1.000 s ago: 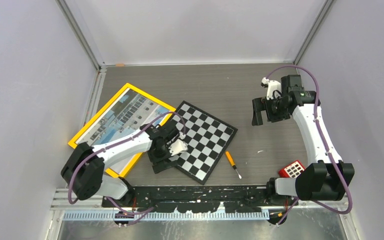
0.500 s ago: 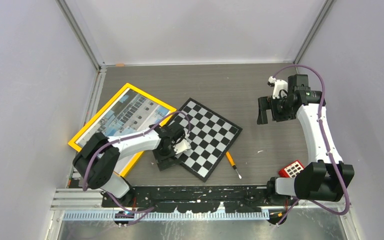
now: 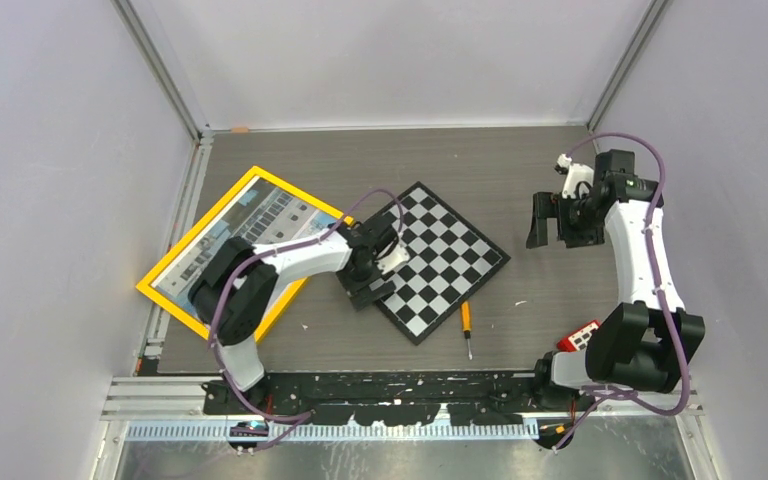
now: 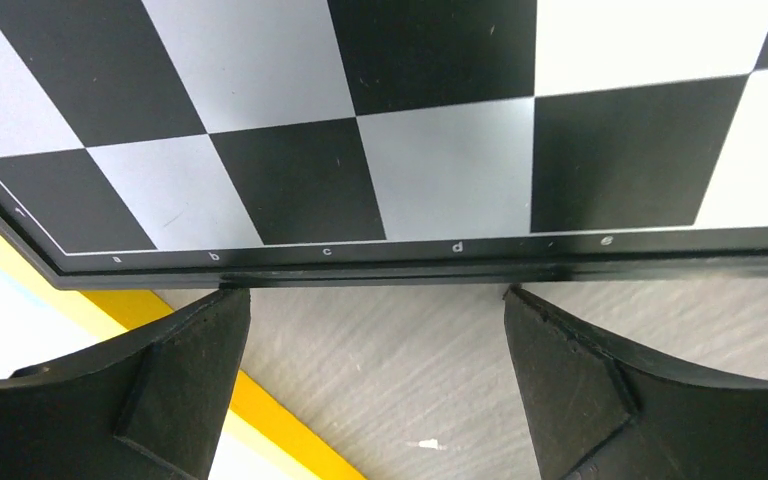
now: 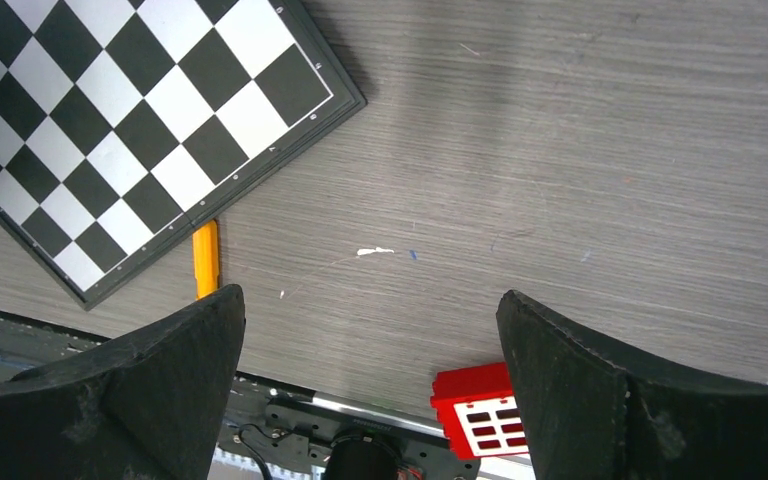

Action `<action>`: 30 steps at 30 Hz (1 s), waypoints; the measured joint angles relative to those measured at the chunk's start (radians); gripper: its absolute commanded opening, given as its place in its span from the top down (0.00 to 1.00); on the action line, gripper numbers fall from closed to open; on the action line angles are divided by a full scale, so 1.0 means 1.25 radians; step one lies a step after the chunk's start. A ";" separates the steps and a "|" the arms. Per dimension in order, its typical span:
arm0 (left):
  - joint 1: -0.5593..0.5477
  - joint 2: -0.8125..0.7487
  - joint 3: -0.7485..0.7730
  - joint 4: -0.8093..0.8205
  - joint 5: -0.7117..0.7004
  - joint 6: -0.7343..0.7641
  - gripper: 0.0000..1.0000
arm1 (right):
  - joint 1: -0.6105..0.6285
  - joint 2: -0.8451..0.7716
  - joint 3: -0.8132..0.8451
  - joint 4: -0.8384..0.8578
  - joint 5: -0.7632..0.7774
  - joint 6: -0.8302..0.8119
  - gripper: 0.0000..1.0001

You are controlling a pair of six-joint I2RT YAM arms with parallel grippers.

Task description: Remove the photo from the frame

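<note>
The yellow-orange frame (image 3: 195, 228) lies flat at the left of the table, face up, with the photo (image 3: 260, 212) of a white building under blue sky inside it. My left gripper (image 3: 372, 288) is low over the table just right of the frame, open, and holds nothing. In the left wrist view both fingertips (image 4: 228, 300) rest against the near edge of the checkerboard (image 4: 440, 120), and a strip of the frame (image 4: 270, 425) shows under the left finger. My right gripper (image 3: 555, 222) hangs open and empty over the right side of the table, far from the frame.
The black-and-white checkerboard (image 3: 440, 260) lies at mid-table, just right of the frame's corner. An orange-handled tool (image 3: 466, 325) lies by its near corner. A red block (image 3: 580, 337) sits near the right arm's base. Grey walls close in the table.
My left gripper has slid right and away, pushing the checkerboard off the frame's corner. The orange tool has swung round. My right gripper has drifted right.
</note>
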 measured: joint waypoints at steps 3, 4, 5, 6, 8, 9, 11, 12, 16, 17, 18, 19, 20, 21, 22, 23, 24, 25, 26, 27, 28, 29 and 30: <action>0.000 0.055 0.073 0.008 0.006 -0.015 0.00 | -0.024 0.023 0.000 -0.010 -0.011 -0.002 0.00; 0.000 0.074 0.099 0.016 0.015 -0.020 0.00 | -0.031 0.032 0.002 -0.016 -0.015 -0.004 0.00; 0.000 0.085 0.115 0.027 0.021 -0.025 0.00 | -0.037 0.040 0.005 -0.021 -0.016 -0.007 0.00; 0.000 0.098 0.134 0.040 0.030 -0.032 0.00 | -0.041 0.049 0.009 -0.028 -0.018 -0.010 0.00; 0.000 0.124 0.173 0.056 0.051 -0.043 0.00 | -0.052 0.067 0.019 -0.041 -0.022 -0.019 0.00; 0.000 0.137 0.193 0.059 0.061 -0.049 0.00 | -0.057 0.076 0.024 -0.046 -0.024 -0.022 0.01; 0.000 0.170 0.243 0.061 0.082 -0.066 0.00 | -0.068 0.092 0.036 -0.058 -0.030 -0.030 0.00; 0.000 0.188 0.266 0.066 0.092 -0.078 0.00 | -0.076 0.103 0.046 -0.067 -0.033 -0.036 0.00; 0.000 0.254 0.347 0.077 0.125 -0.115 0.00 | -0.107 0.142 0.079 -0.096 -0.036 -0.062 0.00; 0.000 0.274 0.371 0.078 0.131 -0.125 0.00 | -0.115 0.150 0.084 -0.100 -0.036 -0.068 0.00; 0.000 0.293 0.396 0.078 0.137 -0.131 0.00 | -0.124 0.160 0.089 -0.105 -0.036 -0.076 0.01; 0.000 0.311 0.422 0.076 0.136 -0.139 0.00 | -0.131 0.169 0.090 -0.108 -0.036 -0.083 0.00; 0.000 0.325 0.445 0.078 0.146 -0.145 0.00 | -0.137 0.175 0.090 -0.111 -0.036 -0.088 0.01; 0.000 0.342 0.472 0.080 0.152 -0.149 0.00 | -0.143 0.182 0.090 -0.115 -0.036 -0.093 0.00; 0.000 0.359 0.497 0.081 0.155 -0.152 0.00 | -0.149 0.187 0.090 -0.119 -0.036 -0.099 0.00; 0.000 0.372 0.517 0.082 0.159 -0.157 0.00 | -0.154 0.192 0.091 -0.123 -0.036 -0.105 0.00; 0.000 0.388 0.541 0.082 0.164 -0.161 0.00 | -0.157 0.196 0.092 -0.125 -0.036 -0.108 0.00; 0.000 0.403 0.566 0.082 0.169 -0.164 0.00 | -0.161 0.201 0.094 -0.128 -0.036 -0.112 0.00; 0.000 0.416 0.586 0.083 0.172 -0.165 0.00 | -0.164 0.206 0.096 -0.132 -0.036 -0.117 0.00; 0.000 0.429 0.608 0.085 0.176 -0.167 0.00 | -0.166 0.211 0.100 -0.135 -0.037 -0.120 0.00; 0.000 0.441 0.626 0.086 0.180 -0.168 0.00 | -0.167 0.214 0.103 -0.136 -0.038 -0.123 0.00; 0.000 0.456 0.649 0.085 0.185 -0.169 0.00 | -0.168 0.217 0.107 -0.138 -0.039 -0.125 0.00; 0.000 0.469 0.671 0.085 0.189 -0.170 0.00 | -0.168 0.218 0.110 -0.140 -0.041 -0.128 0.00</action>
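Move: The left fingertips, spread wide, are already against the chessboard's near-left edge. The board's middle lies roughly 8 cm ahead and 13 cm right of that hand, about a centimetre lower. From the same hand, the screwdriver is some 9 cm back and 25 cm right, and the photo frame's middle about 10 cm ahead and 33 cm left. From the raised right hand, the board's middle is about 28 cm left, roughly level fore and aft, and 16 cm below. Both open left fingertips keep pressing on the chessboard's near-left edge and push it along the table, right and forward, away from the photo frame, about 25 cm in one steady sweep while the wrist rolls some 25 degrees, leaning the fingertips rightward. The empty, open right hand backs off about 5 cm right and a little down, its fingers tipping more nearly straight down. ##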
